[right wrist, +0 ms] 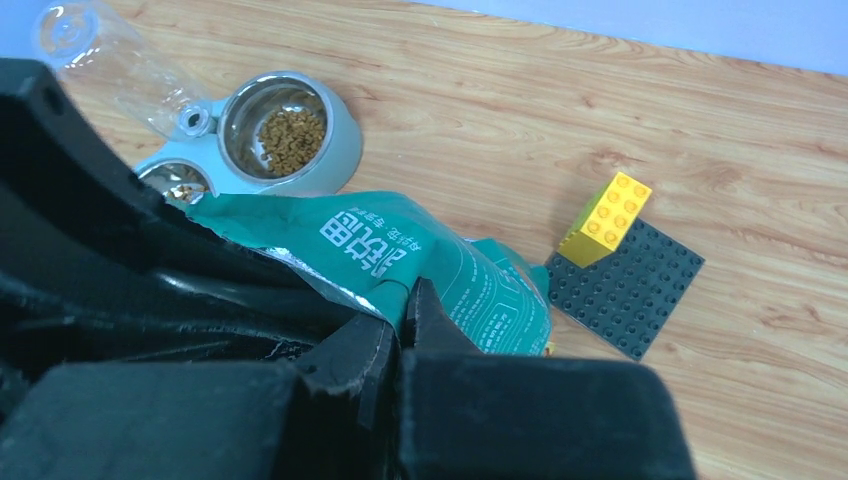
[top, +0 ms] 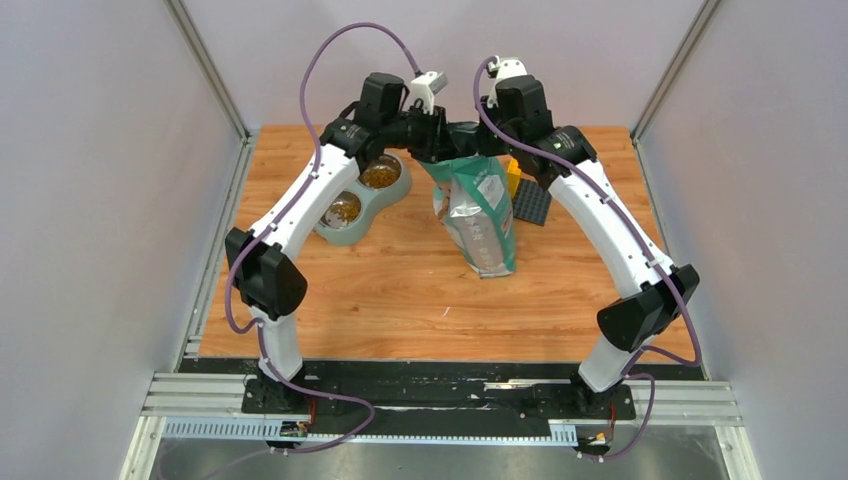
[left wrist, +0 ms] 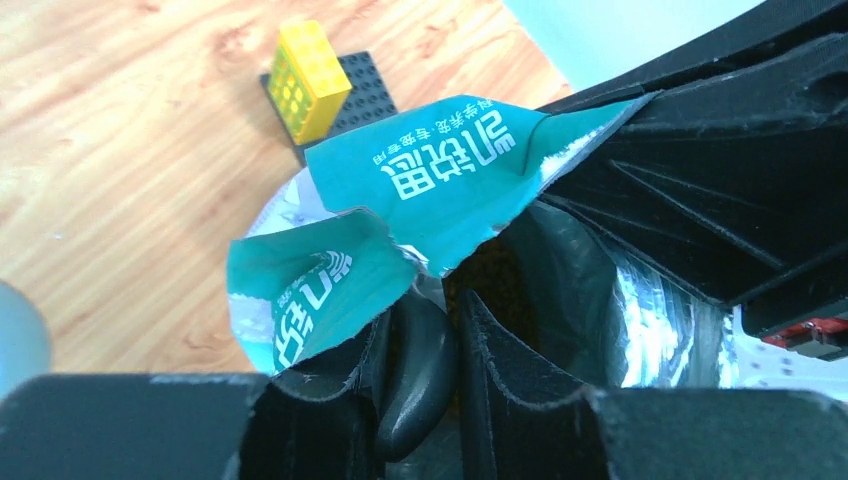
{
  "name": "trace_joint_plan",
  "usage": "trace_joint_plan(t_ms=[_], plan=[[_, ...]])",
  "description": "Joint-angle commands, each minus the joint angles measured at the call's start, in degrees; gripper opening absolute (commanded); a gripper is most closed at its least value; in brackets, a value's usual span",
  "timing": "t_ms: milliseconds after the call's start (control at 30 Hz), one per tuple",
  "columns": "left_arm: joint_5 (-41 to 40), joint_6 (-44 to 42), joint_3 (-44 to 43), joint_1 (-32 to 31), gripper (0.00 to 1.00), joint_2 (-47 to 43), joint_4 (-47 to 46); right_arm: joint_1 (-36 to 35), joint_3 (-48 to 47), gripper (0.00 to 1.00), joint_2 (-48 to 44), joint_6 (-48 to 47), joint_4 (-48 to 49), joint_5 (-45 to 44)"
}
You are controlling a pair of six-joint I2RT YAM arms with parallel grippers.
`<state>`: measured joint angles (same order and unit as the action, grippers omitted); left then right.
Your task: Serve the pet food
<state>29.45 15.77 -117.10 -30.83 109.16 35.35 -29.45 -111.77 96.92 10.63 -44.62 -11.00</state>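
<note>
A green-and-white bag (top: 482, 215) stands upright mid-table with its torn top open. My right gripper (right wrist: 408, 295) is shut on the bag's rim (right wrist: 400, 245) and holds that side up. My left gripper (left wrist: 430, 310) reaches into the mouth of the bag (left wrist: 430, 190), shut on a dark rounded scoop handle (left wrist: 415, 370); the scoop's bowl is hidden inside. Brown pet food (right wrist: 290, 128) lies in both bowls of a grey double feeder (top: 403, 186), left of the bag. In the top view both grippers meet over the bag's top.
A dark studded plate (top: 533, 205) with a yellow brick (top: 513, 180) lies just right of the bag. A clear bottle (right wrist: 100, 50) rises at the feeder's far side. Grey walls enclose the wooden table on three sides.
</note>
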Motion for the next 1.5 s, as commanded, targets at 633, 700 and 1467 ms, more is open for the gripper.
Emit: trace_joint_plan(t_ms=[633,700,1467], plan=[[18.36,25.65,12.59,14.56,0.00,-17.23,-17.46,1.46,1.14,0.00,-5.86,0.18,7.88,-4.22],[18.72,26.48,13.21,15.48,0.00,-18.32,-17.82,1.63,1.36,0.00,-6.04,0.23,7.97,-4.29],[22.06,54.66,30.81,27.91,0.00,-24.77,-34.79,2.55,2.32,0.00,-6.92,-0.09,9.02,-3.79]])
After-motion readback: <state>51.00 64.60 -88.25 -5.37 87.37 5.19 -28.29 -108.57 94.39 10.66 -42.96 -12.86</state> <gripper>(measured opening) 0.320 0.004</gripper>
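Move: The left hand holds the scoop handle with its blade down in the bag. From it, the emptier near bowl lies about 24 cm left, 6 ahead and 29 below; the fuller far bowl is some 16 left, 17 ahead. The bag's middle is about 8 cm right, 2 back, 15 below. From the right hand, the bag's middle is roughly 5 cm back, 2 right and 17 below, the near bowl about 31 left, 4 ahead, 31 below. The scoop blade comes up out of the bag's mouth, its handle still gripped by the left hand, which swings about 15 cm left and rises some 9 cm net, settling slightly at the end. As it goes, the wrist turns about 40 degrees so the downward-pointing fingers come near level. The right hand keeps its pinch on the bag's rim, easing a couple of centimetres right. ##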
